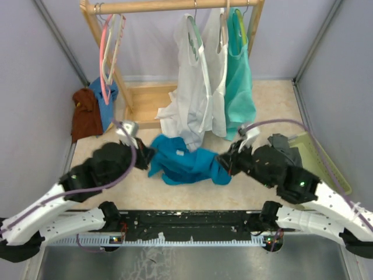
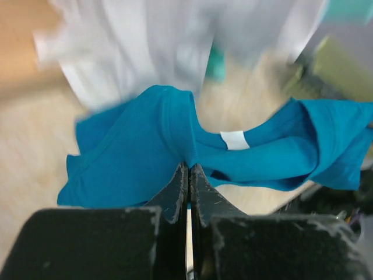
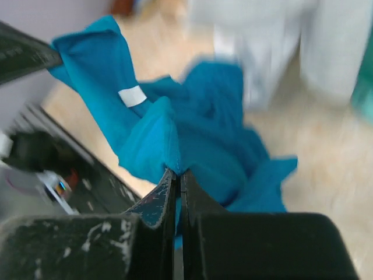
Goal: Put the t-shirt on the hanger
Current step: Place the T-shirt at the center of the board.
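The deep teal-blue t-shirt (image 1: 186,160) hangs bunched between my two grippers, high over the table's middle. My left gripper (image 1: 148,156) is shut on its left edge, and my right gripper (image 1: 224,162) is shut on its right edge. In the left wrist view the closed jaws of the left gripper (image 2: 189,166) pinch a fold of the t-shirt (image 2: 145,151) near the white collar label (image 2: 234,140). In the right wrist view the right gripper (image 3: 178,172) pinches another fold of the t-shirt (image 3: 215,134). The pale cream hanger (image 1: 119,38) hangs on the rail at the far left.
A wooden rack (image 1: 175,7) stands at the back. On it hang a pink hanger (image 1: 105,58), white garments (image 1: 198,87) and a mint-green tank top (image 1: 239,76). A brown cloth (image 1: 86,114) and a lighter blue cloth (image 1: 105,99) lie at the left, a grey cloth (image 1: 282,143) at the right.
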You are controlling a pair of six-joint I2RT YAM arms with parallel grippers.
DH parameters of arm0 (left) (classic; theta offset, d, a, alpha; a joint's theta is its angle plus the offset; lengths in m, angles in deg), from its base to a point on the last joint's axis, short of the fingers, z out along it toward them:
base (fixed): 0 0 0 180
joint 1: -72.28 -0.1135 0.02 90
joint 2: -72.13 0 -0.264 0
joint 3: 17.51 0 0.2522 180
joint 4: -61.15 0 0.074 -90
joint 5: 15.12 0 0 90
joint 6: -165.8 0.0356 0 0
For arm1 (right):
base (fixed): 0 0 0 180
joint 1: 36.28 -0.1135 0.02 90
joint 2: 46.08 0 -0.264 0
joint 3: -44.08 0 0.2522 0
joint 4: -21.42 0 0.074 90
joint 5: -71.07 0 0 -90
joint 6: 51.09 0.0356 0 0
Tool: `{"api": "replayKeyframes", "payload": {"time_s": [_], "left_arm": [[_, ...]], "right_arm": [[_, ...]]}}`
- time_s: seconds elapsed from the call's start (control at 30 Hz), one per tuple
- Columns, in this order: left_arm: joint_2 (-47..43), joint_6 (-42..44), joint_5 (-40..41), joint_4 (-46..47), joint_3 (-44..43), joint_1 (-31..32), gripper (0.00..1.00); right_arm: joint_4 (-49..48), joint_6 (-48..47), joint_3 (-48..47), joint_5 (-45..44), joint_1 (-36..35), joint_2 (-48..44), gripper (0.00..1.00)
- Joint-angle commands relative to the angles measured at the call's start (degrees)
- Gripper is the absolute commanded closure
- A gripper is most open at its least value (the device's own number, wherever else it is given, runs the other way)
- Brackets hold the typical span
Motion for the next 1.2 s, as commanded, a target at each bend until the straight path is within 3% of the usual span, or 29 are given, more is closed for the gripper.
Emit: {"api": "replayKeyframes", "payload": {"time_s": [0.0,0.17,0.27,0.33,0.5,0.93,1.17], "left_arm": [[-4.4,-16.7,-7.9,-2.6,17.8,0.0,1.0],[-5.7,-25.5,-14.1,4.8,35.2,0.0,0.94],[-5.4,-28.8,-18.2,8.6,41.3,0.0,0.78],[-4.9,-29.3,-19.4,9.7,43.3,0.1,0.63],[-3.4,-27.9,-19.3,7.7,41.7,0.1,0.5],[8.5,-20.0,-11.5,1.6,30.5,0.2,0.46],[18.2,-19.2,-5.5,-2.1,26.2,4.9,0.47]], "right_arm": [[-1.5,14.1,18.1,5.7,0.2,-6.7,1.0],[-1.5,24.1,30.7,7.9,0.2,-9.8,1.0],[-1.4,26.3,33.8,9.4,0.1,-11.6,1.0],[-0.7,26.7,34.6,9.8,0.1,-11.8,1.0],[-1.4,27.7,37.1,12.4,-0.2,-12.2,1.0],[-1.8,27.5,37.8,12.1,-0.5,-12.6,1.0],[-1.8,26.7,36.6,11.3,-0.5,-12.6,1.0]]}}
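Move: Both hands hold the teal t-shirt's near edge stretched between them in the air. The middle of the board lies about 29 cm below both: level ahead and 10 cm right of the left hand, and 2 cm ahead and 11 cm left of the right. From the left hand the white top's hem is some 11 cm ahead and 10 cm right, 26 cm down. From the right hand the grey cloth is about 9 cm ahead and 25 cm right, 25 cm down. Down fast and a little back, both hands swing the t-shirt onto the board, some 25 cm or more, wrists tipping about 35 degrees further down. The left fingers open about halfway near the bottom and let go; that hand rises a few centimetres forward, then sinks again over the collar, rolling its left side up. The right stops low and keeps its pinch. ##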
